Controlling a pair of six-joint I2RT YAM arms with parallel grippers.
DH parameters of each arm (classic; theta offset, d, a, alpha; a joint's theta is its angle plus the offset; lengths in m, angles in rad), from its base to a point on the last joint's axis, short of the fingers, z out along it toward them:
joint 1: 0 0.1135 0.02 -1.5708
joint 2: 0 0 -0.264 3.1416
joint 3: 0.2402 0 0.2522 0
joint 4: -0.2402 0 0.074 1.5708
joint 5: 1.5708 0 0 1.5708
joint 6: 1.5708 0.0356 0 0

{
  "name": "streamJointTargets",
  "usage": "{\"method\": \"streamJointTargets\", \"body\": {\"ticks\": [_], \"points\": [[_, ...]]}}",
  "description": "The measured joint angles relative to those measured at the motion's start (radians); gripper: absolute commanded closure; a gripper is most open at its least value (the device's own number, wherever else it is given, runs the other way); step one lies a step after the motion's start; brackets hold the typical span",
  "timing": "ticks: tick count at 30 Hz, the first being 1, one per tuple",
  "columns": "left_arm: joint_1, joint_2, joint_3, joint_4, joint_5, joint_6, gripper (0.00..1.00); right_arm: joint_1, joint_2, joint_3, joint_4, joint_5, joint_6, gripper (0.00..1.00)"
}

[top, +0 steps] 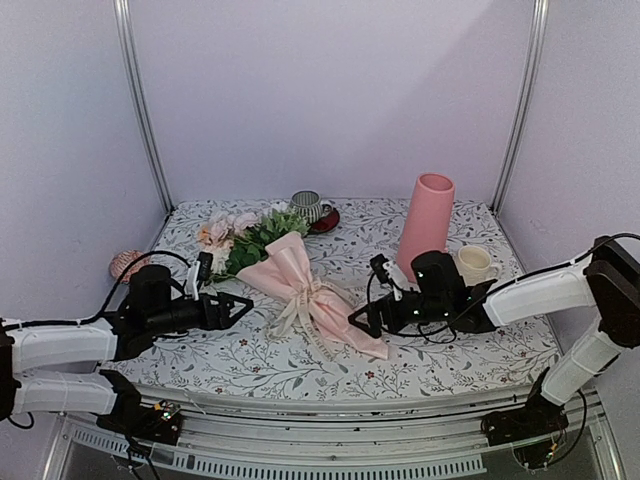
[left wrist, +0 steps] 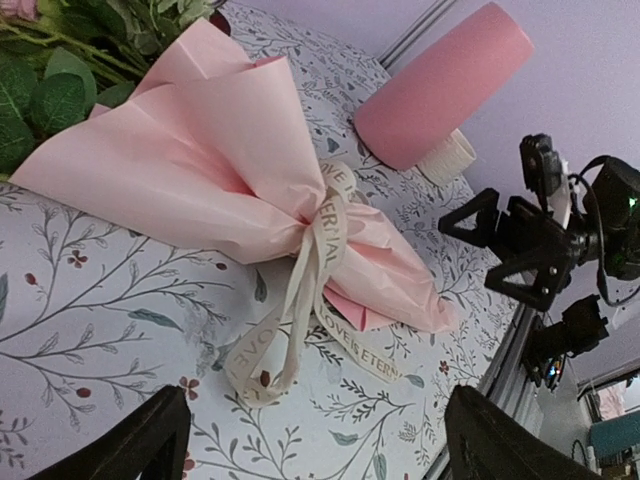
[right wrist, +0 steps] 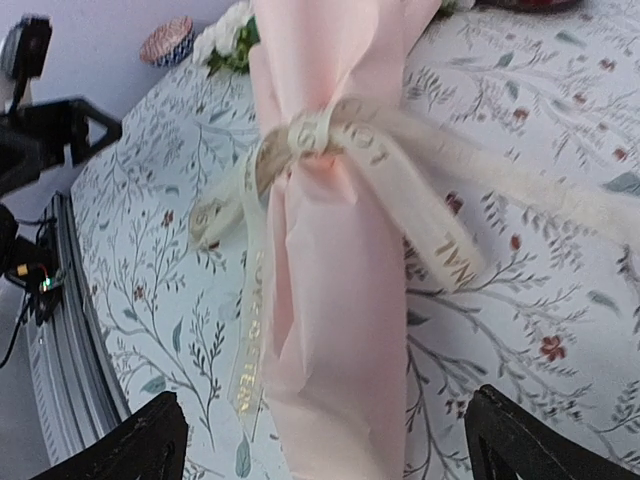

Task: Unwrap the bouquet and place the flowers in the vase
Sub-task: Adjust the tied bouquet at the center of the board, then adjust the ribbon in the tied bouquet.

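Note:
The bouquet (top: 298, 283) lies on the floral tablecloth, its pale pink paper tied with a cream ribbon (left wrist: 312, 262). The flowers (top: 236, 236) poke out of its far left end, still wrapped. My left gripper (top: 243, 305) is open just left of the ribbon; in its wrist view the ribbon tails lie ahead of the open left gripper (left wrist: 320, 440). My right gripper (top: 357, 320) is open at the paper's tail end; in its wrist view the open right gripper (right wrist: 330, 445) straddles the wrapped stem end (right wrist: 340, 300) without touching it. The tall pink vase (top: 425, 226) stands upright behind the right gripper.
A short cream cup (top: 475, 265) stands right of the vase. A striped mug (top: 306, 206) on a red saucer (top: 326, 223) sits at the back. A small patterned bowl (top: 124, 264) rests off the cloth's left edge. Walls enclose three sides.

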Motion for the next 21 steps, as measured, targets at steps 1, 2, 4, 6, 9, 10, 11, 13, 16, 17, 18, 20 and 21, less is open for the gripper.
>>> {"method": "streamJointTargets", "body": {"ticks": [1, 2, 4, 6, 9, 10, 11, 13, 16, 17, 18, 20, 21], "points": [[-0.025, -0.021, -0.008, -0.001, -0.014, -0.006, 0.1, -0.005, -0.017, 0.0, 0.006, 0.018, 0.004, 0.01], [-0.049, -0.042, -0.018, -0.002, -0.029, -0.016, 0.1, -0.013, -0.034, -0.002, 0.015, 0.041, 0.008, 0.01], [-0.09, -0.074, -0.036, -0.004, -0.056, -0.033, 0.1, -0.032, -0.056, -0.011, 0.035, 0.077, 0.014, 0.01], [-0.125, -0.093, -0.05, -0.012, -0.081, -0.052, 0.11, -0.051, -0.06, -0.019, 0.045, 0.103, 0.019, 0.01], [-0.147, -0.086, -0.054, -0.021, -0.099, -0.085, 0.11, -0.075, -0.056, -0.023, 0.046, 0.119, 0.028, 0.01], [-0.151, -0.076, -0.054, -0.02, -0.103, -0.092, 0.13, -0.081, -0.051, -0.023, 0.05, 0.121, 0.033, 0.01], [-0.157, -0.063, -0.054, -0.019, -0.106, -0.101, 0.15, -0.085, -0.044, -0.023, 0.052, 0.121, 0.036, 0.01], [-0.174, -0.028, -0.053, -0.014, -0.109, -0.117, 0.21, -0.087, -0.024, -0.021, 0.055, 0.121, 0.043, 0.01], [-0.212, 0.064, -0.031, -0.011, -0.103, -0.146, 0.36, -0.088, 0.002, -0.021, 0.055, 0.123, 0.058, 0.01], [-0.222, 0.105, -0.018, -0.008, -0.098, -0.157, 0.39, -0.089, 0.004, -0.022, 0.055, 0.125, 0.064, 0.01], [-0.233, 0.148, 0.001, -0.009, -0.092, -0.163, 0.4, -0.092, 0.004, -0.024, 0.059, 0.126, 0.072, 0.01], [-0.261, 0.223, 0.045, -0.018, -0.084, -0.166, 0.43, -0.101, 0.003, -0.034, 0.082, 0.127, 0.087, 0.01], [-0.282, 0.263, 0.075, -0.023, -0.082, -0.167, 0.45, -0.106, 0.003, -0.042, 0.09, 0.127, 0.096, 0.01]]}}
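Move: The tied bouquet's ribbon knot lies about 10 cm ahead of the left hand, 14 to its right and 8 below; the ribbon loop is 1 ahead, 8 right, and the near ribbon tail 4 back, 17 right, both some 10 below. From the right hand the knot is about 11 ahead, 14 left, 4 below, the wrap's stem end 1 back, straight below by 6, and the vase 18 ahead, 12 right, its middle 7 higher. The left hand first draws back, then sinks and swings right towards the near ribbon tail, ending about 5 cm back, 6 right and 6 lower, the fingers tipping down some 15 degrees and narrowing to a little over half open without gripping anything. Meanwhile the wide-open right hand leaves the wrap's stem end, going forward and to the right towards the vase in a shallow arc that comes back to its starting height, and turns about 15 degrees clockwise. ##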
